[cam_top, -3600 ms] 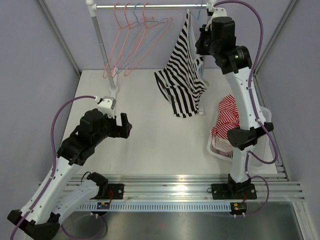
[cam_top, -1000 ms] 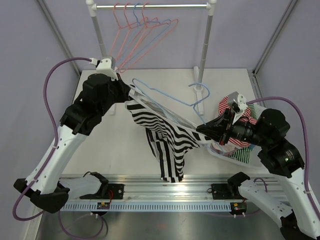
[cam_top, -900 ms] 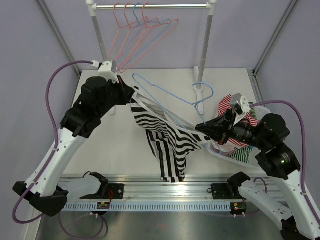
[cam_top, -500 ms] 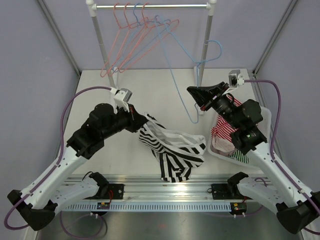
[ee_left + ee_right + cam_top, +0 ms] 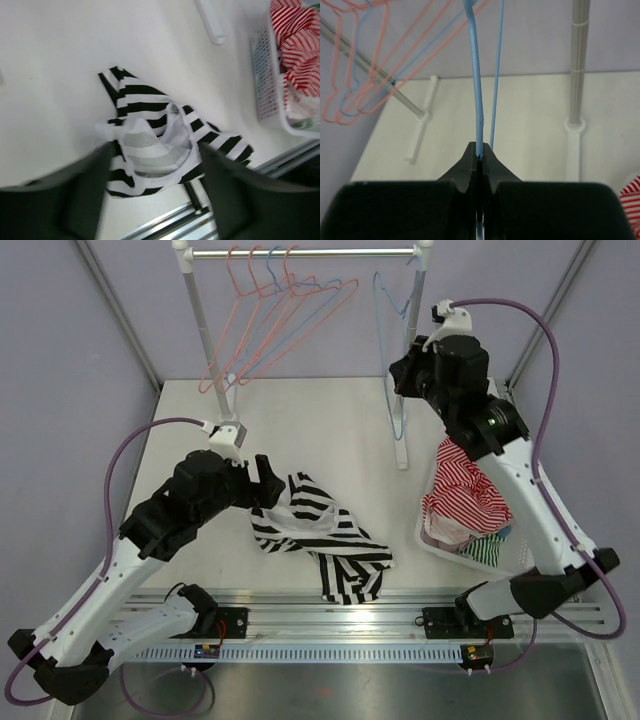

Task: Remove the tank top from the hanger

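The black-and-white striped tank top point(image 5: 318, 532) lies crumpled on the table near the front edge, off the hanger. My left gripper point(image 5: 268, 480) hovers at its left end, jaws open. In the left wrist view the tank top point(image 5: 150, 150) lies below the open left gripper point(image 5: 155, 150), with nothing pinched between the fingers. The bare blue wire hanger point(image 5: 381, 315) hangs up near the right end of the rack. My right gripper point(image 5: 398, 375) is shut on its wire. The right wrist view shows the right gripper point(image 5: 479, 151) clamped on the hanger point(image 5: 475, 75).
Several pink and blue hangers point(image 5: 270, 310) hang on the rack's rail point(image 5: 300, 253). The rack's right post point(image 5: 405, 390) stands beside the right arm. A white basket point(image 5: 430, 540) of red-striped clothes sits at the right. A metal rail point(image 5: 380, 600) runs along the front edge.
My left gripper has opened and let the tank top drop onto the table. The right arm has swung the bare blue hanger up and back to the rack.
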Controlling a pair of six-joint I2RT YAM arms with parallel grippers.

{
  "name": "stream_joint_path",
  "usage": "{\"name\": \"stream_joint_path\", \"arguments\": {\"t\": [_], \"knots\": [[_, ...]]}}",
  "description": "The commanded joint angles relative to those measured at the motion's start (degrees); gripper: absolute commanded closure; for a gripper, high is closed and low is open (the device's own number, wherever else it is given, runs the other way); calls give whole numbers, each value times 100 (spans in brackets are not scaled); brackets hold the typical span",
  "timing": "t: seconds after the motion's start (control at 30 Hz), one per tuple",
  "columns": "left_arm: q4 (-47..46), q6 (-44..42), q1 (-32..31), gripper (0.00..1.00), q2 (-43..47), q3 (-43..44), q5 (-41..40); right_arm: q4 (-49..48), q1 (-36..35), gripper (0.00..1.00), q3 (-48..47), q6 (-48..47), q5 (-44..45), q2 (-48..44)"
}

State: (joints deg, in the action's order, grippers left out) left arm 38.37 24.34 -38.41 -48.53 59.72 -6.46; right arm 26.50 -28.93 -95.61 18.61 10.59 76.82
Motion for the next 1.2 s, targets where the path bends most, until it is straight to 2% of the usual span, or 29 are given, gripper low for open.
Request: {"name": "stream_joint_path", "arguments": {"t": [0.0, 0.07, 0.1, 0.27, 0.33, 0.63, 0.83, 0.87, 0.9, 0.93, 0.97, 1.0, 1.03, 1.07, 1.17], "knots": [[397, -139, 1, 4, 107, 670, -312, 1329, -17, 100, -1637, -393, 628, 918], [618, -227, 1, 1, 151, 821, -365, 1960, 10, 100, -2493, -525, 830, 1456], [819, -280, 1, 1, 169, 943, -417, 2103, 80, 100, -3254, -577, 735, 1964], [1041, -543, 1, 1, 572, 980, -356, 2947, 396, 100, -5594, -648, 436, 3512], [1085, -588, 1, 1, 643, 919, -234, 3010, 606, 100, -5906, -613, 67, 3778], [646, -377, 1, 1, 819, 295, -30, 2711, 977, 100, -5538, -745, -470, 4025], [505, -298, -8, 1, 767, 198, -242, 2439, 985, 100, -4819, -675, -549, 3569], [461, -281, -8, 1, 740, 180, -251, 2430, 977, 97, -4652, -675, -549, 3473], [443, -263, -8, 1, 731, 145, -242, 2430, 977, 88, -4590, -683, -575, 3420], [417, -237, -17, 1, 705, 110, -242, 2447, 968, 73, -4537, -683, -602, 3367], [356, -237, -26, 1, 635, 84, -233, 2439, 977, 43, -4388, -675, -628, 3210], [303, -237, -61, 1, 591, 5, -216, 2413, 968, 23, -4291, -683, -689, 3112], [250, -237, -78, 1, 547, -39, -224, 2386, 968, 8, -4108, -701, -716, 2998], [111, -210, -105, 1, 460, -101, -216, 2395, 977, 1, -4027, -710, -829, 2788], [-310, -114, -236, 1, 275, -364, -128, 2351, 977, 1, -3450, -692, -1041, 2148]]}}
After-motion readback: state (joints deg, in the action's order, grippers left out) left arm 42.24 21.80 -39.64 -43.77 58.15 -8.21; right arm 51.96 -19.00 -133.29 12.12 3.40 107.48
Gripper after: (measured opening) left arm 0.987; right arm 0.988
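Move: The blue hanger is already pinched upright in the right hand; the bar spot it is bound for lies about 17 cm ahead, 4 cm to the right and 16 cm above. The rack's right post stands some 17 cm ahead and 7 cm right, and the empty hangers hang about 14 cm ahead, 28 cm left and 7 cm higher. From the left hand, the tank top lies about 4 cm ahead, 12 cm right and 25 cm below. The blue hanger is carried forward some 14 cm to the bar's right end by the right hand, rising slightly, then sinking about 8 cm to lay its hook on the bar while the wrist tips down 15 degrees. The fingers then spread wide and begin backing off. The left hand finishes opening, draws up, back and left about 5 cm from the tank top, then sinks again. ##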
